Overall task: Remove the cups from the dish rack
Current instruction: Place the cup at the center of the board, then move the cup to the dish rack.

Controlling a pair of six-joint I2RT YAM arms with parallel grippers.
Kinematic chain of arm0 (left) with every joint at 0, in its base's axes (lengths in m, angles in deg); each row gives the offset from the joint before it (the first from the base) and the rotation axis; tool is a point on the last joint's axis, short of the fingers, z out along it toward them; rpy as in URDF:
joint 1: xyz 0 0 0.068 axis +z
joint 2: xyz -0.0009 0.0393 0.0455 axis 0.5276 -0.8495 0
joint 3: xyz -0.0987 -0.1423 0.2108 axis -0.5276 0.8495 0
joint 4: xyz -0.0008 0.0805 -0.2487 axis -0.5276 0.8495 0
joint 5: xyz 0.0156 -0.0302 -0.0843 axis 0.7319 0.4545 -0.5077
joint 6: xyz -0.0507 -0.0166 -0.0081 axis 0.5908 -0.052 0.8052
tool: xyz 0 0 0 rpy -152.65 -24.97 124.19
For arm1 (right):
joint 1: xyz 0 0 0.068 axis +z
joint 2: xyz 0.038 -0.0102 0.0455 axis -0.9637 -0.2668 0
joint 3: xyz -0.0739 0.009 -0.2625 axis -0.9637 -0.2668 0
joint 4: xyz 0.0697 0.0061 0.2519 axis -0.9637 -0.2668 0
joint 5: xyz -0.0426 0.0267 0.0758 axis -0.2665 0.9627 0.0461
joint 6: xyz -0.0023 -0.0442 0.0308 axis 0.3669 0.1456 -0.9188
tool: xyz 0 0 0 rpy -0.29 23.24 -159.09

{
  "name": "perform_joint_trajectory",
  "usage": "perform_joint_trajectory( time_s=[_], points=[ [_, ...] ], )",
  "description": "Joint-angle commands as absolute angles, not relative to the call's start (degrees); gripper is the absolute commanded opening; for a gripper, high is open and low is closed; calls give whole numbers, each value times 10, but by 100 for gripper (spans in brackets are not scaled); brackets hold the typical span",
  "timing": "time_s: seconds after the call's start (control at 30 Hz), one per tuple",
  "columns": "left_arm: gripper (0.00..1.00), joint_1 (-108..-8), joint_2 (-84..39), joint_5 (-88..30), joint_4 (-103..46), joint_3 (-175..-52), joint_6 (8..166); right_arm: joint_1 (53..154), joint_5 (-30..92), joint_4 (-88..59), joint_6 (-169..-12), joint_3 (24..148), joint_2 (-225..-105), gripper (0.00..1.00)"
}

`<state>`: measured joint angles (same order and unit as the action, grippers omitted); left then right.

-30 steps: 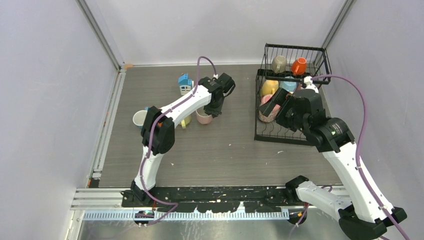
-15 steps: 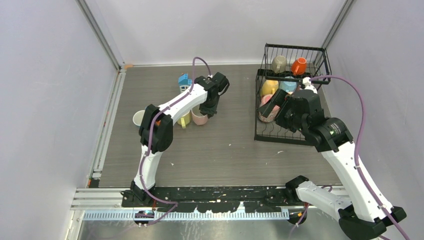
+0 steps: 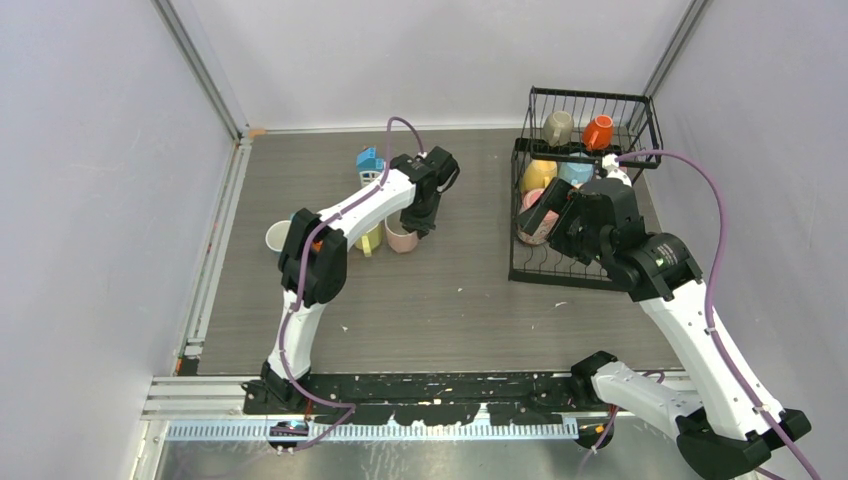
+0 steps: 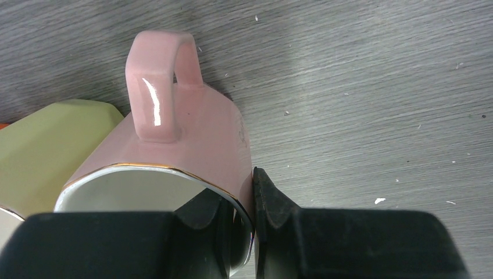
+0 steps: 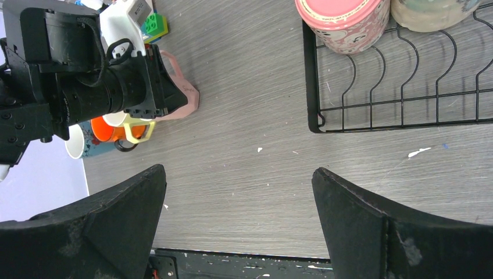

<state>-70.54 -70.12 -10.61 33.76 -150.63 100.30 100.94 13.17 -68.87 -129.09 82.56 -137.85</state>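
My left gripper (image 3: 420, 215) is shut on the rim of a pink cup (image 3: 400, 238), low over the table. In the left wrist view one finger (image 4: 200, 212) sits inside the pink cup (image 4: 174, 133) and the other (image 4: 273, 203) presses its outer wall. The handle points away from me. A yellow-green cup (image 4: 46, 151) touches its side. My right gripper (image 3: 545, 215) hangs open and empty at the left side of the black dish rack (image 3: 560, 277). The rack holds beige (image 3: 558, 127), orange (image 3: 598, 131), yellow (image 3: 538, 175), light blue (image 3: 577, 171) and pink (image 3: 530, 232) cups.
A blue cup with a white inside (image 3: 277, 237) and an orange cup (image 5: 107, 129) stand left of the yellow-green cup (image 3: 369, 240). A small toy house (image 3: 371, 165) stands behind them. The cell walls close in on both sides, and the rack is against the right wall.
My left gripper has carried the pink cup a little to the left, up against the yellow-green cup. The right arm has barely shifted and stays open.
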Motion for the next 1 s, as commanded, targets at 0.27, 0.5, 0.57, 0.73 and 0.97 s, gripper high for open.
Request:
perform_joint_trajectory(
  time_s=[0.27,0.5,0.57,0.73,0.97],
  points=[
    [30,-699,-686,-104,328,-1512,979,1009,131,-668,-1284,830,-1386,100],
    [51,-699,-688,-102,355,-1568,964,1009,128,-673,-1280,840,-1391,100],
    [55,-699,-685,-104,360,-1580,961,1009,127,-674,-1279,842,-1392,100],
    [71,-698,-669,-114,367,-1604,955,1009,123,-679,-1274,844,-1395,100],
    [94,-698,-620,-140,355,-1602,952,1009,87,-691,-1262,846,-1396,100]
  ],
)
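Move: The pink cup stands upright with its middle about 4 cm left of your left hand point, 1 cm back and 4 cm below; the left fingers still pinch the right side of its rim. The yellow cup stands beside it, some 11 cm to the left of this hand and 1 cm back, and the toy house about 13 cm ahead and 13 cm left. From the right hand, the pink cup lies roughly 25 cm left, 10 cm ahead and 25 cm below. Hold the left gripper still at the pink cup's rim and open the fingers from nearly shut to almost wide, letting go of the cup wall. Once they have begun to spread, lift the hand up and away by about 5 cm, easing some 2 cm forward and tilting the fingertips slightly forward, while opening further. ##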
